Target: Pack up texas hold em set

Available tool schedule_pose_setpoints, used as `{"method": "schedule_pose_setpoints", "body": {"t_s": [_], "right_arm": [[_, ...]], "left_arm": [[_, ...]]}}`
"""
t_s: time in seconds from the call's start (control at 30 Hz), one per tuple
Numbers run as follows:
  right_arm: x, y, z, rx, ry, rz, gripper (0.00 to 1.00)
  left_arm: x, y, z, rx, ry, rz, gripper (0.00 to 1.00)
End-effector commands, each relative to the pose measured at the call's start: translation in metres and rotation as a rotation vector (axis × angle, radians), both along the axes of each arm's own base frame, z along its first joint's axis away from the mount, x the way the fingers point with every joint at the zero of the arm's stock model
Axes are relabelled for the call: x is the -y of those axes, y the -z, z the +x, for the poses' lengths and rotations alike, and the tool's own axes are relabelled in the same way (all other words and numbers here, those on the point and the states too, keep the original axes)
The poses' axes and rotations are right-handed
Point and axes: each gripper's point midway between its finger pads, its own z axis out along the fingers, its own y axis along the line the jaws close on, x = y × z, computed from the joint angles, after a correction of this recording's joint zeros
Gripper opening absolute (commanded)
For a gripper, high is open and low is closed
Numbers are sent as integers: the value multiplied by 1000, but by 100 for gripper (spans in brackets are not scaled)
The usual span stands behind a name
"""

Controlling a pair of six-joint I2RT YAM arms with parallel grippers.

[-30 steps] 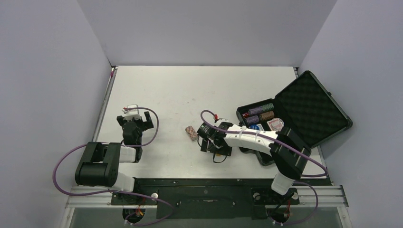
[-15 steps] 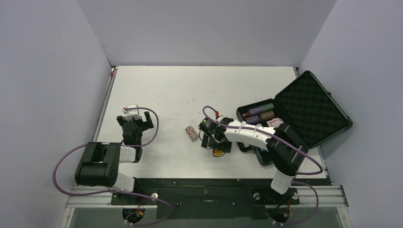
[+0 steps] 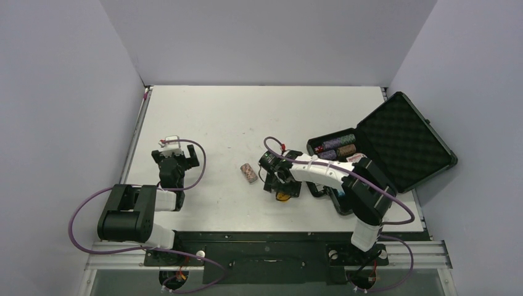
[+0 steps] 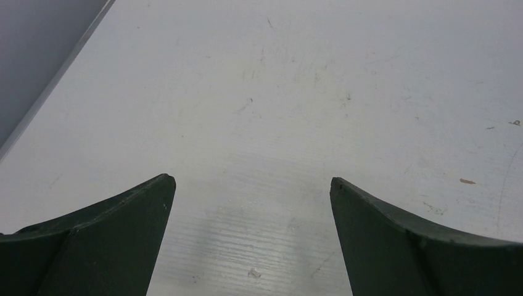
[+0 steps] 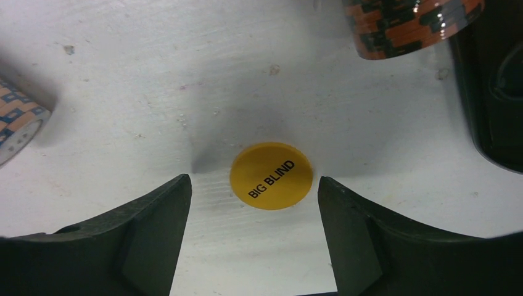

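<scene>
A yellow disc (image 5: 271, 176) marked BIG BLIND lies flat on the table, also in the top view as the yellow disc (image 3: 282, 197). My right gripper (image 5: 253, 185) (image 3: 282, 190) hovers low over it, open, with its fingertips on either side just short of the disc and nothing held. An orange-and-black chip stack (image 5: 413, 24) lies on its side beyond the disc. A second chip stack (image 3: 248, 172) (image 5: 15, 123) lies to the left. The black foam-lined case (image 3: 401, 139) stands open at the right with chip stacks (image 3: 338, 143) inside. My left gripper (image 4: 250, 185) (image 3: 171, 159) is open over bare table.
The case's black near corner (image 5: 493, 92) sits close on the right of my right gripper. Purple cables loop beside both arms. Grey walls enclose the table on three sides, with the table's left edge (image 4: 55, 74) close to my left gripper.
My right gripper has shifted slightly and come down over the yellow disc, its jaws narrowing a little. The left arm has not moved.
</scene>
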Motion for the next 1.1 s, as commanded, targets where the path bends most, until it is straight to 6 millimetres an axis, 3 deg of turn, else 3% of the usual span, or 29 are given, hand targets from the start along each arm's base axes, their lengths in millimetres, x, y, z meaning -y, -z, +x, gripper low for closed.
{"method": "schedule_pose_setpoints", "body": {"t_s": [0.0,0.43,0.7,1.07], "right_arm": [[12,-7,-3,23,25,-2,70],[5,5,-6,19,6,43,65],[3,7,-8,-6,-45,-38,61],[6,19,-20,-32,-42,-34,48]], "left_arm": [[1,-21,11,74,-1,-3,96],[1,-21,11,73,-2,-3,96],[1,-20,11,73,-1,-2,96],[1,-20,11,73,0,-2,96]]}}
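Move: The yellow big blind chip lies flat almost under the right hand, about 1 cm back, 1 cm to its right and 2 cm below. A paler chip stack lies some 8 cm ahead and 13 cm to its left; a brown stack 9 cm ahead and 5 cm right; the case handle about 5 cm ahead and 13 cm right. From the left hand, the chip is roughly 17 cm back and 39 cm right, 7 cm lower. The right fingertips come in against both edges of the big blind chip, the gap narrowing by a little over a quarter with the fingers still pointing down. First the hand slips back, right and down, about 2 cm in all, to settle over the chip; then it stays low and eases about 1 cm left as the fingers close. ##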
